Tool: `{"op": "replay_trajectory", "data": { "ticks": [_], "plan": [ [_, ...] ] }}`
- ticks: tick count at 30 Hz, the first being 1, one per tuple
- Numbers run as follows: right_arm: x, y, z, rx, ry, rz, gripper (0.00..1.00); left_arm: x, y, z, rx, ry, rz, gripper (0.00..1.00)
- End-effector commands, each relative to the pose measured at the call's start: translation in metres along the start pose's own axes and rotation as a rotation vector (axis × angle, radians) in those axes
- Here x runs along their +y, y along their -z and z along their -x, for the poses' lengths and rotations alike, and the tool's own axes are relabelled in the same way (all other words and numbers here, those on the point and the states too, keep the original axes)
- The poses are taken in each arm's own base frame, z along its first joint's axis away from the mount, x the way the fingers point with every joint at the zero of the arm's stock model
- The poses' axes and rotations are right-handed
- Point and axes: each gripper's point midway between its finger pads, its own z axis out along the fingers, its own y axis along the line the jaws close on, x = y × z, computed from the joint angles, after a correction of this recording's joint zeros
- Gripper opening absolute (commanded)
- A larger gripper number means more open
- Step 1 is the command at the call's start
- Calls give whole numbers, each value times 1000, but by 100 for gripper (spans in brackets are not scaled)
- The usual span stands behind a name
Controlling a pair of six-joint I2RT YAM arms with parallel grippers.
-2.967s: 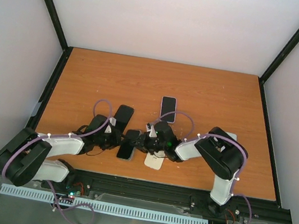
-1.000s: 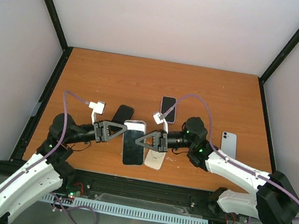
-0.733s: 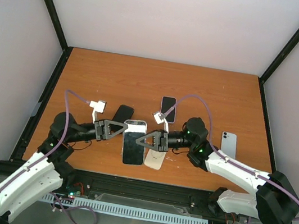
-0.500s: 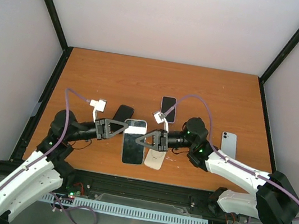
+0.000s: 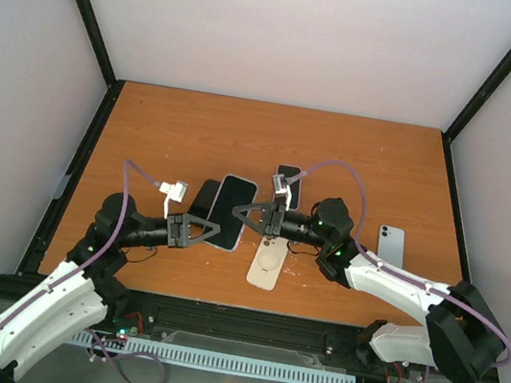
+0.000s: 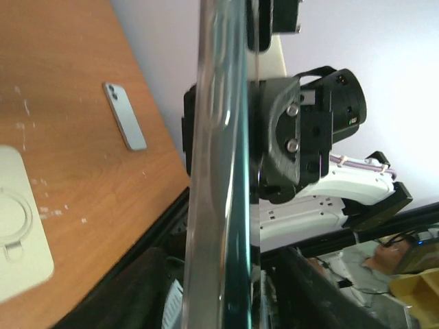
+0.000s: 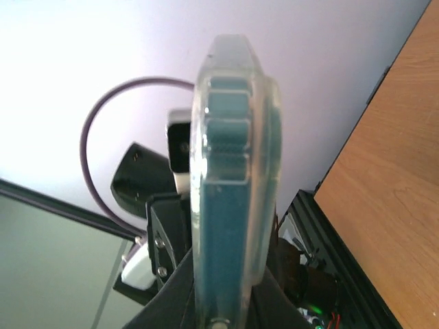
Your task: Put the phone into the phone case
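A dark teal phone (image 5: 233, 198) sits inside a clear phone case (image 7: 233, 82) and is held off the table, nearly level, between my two grippers. In both wrist views I see it edge-on, the clear case (image 6: 212, 137) wrapping one side. How fully the phone is seated I cannot tell. My right gripper (image 5: 236, 213) is shut on the phone's right edge. From the near left, my left gripper (image 5: 218, 233) straddles the phone's lower end, open, with gaps beside its fingers (image 6: 137, 288).
A white case (image 5: 266, 264) with a ring mark lies flat just near the grippers. A dark phone (image 5: 204, 195) lies behind the held one, another dark phone (image 5: 288, 185) farther back, and a light blue phone (image 5: 390, 245) to the right.
The phone lay flat between the grippers a second ago; now it is raised and shifted toward the far side. The left gripper closed briefly and opened again.
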Motion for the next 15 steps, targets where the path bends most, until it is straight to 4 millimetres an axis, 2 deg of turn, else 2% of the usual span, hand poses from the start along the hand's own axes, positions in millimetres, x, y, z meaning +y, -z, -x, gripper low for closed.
{"op": "replay_trajectory", "data": {
  "ticks": [1,4,6,10,13,15],
  "plan": [
    [32,-5,30,-90,30,109,10,-2,5,-10,11,1,-44,34],
    [27,-6,30,-92,23,93,10,0,6,-10,0,1,-43,12],
    [22,-5,29,-91,19,76,12,1,6,-8,-13,2,-36,2],
    [10,-4,20,-58,0,28,22,6,4,-2,-42,6,-20,0],
    [-4,1,7,-29,-31,-14,40,6,3,5,-68,-1,-14,1],
    [-15,5,-3,-13,-49,-49,48,4,3,12,-95,-10,-11,0]
  ]
}}
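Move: The phone in its clear case hangs level with both hands: its middle is about 4 cm ahead of the left hand and 3 cm to its right, and about 1 cm back and 2 cm to the left of the right hand, which already pinches its right edge. On the table, roughly 25 cm below, the black phone lies some 22 cm ahead of the left hand and 9 cm to its left; the white ring-backed phone, 6 cm ahead and 11 cm right. The cased phone changes hands in mid-air: the left fingers, half open about its left edge near the near corner, sink about 2 cm and close to pinch it. The right hand keeps its pinch while nudging about 1 cm forward, away from the robot, then stays there and opens its fingers to nearly half. ##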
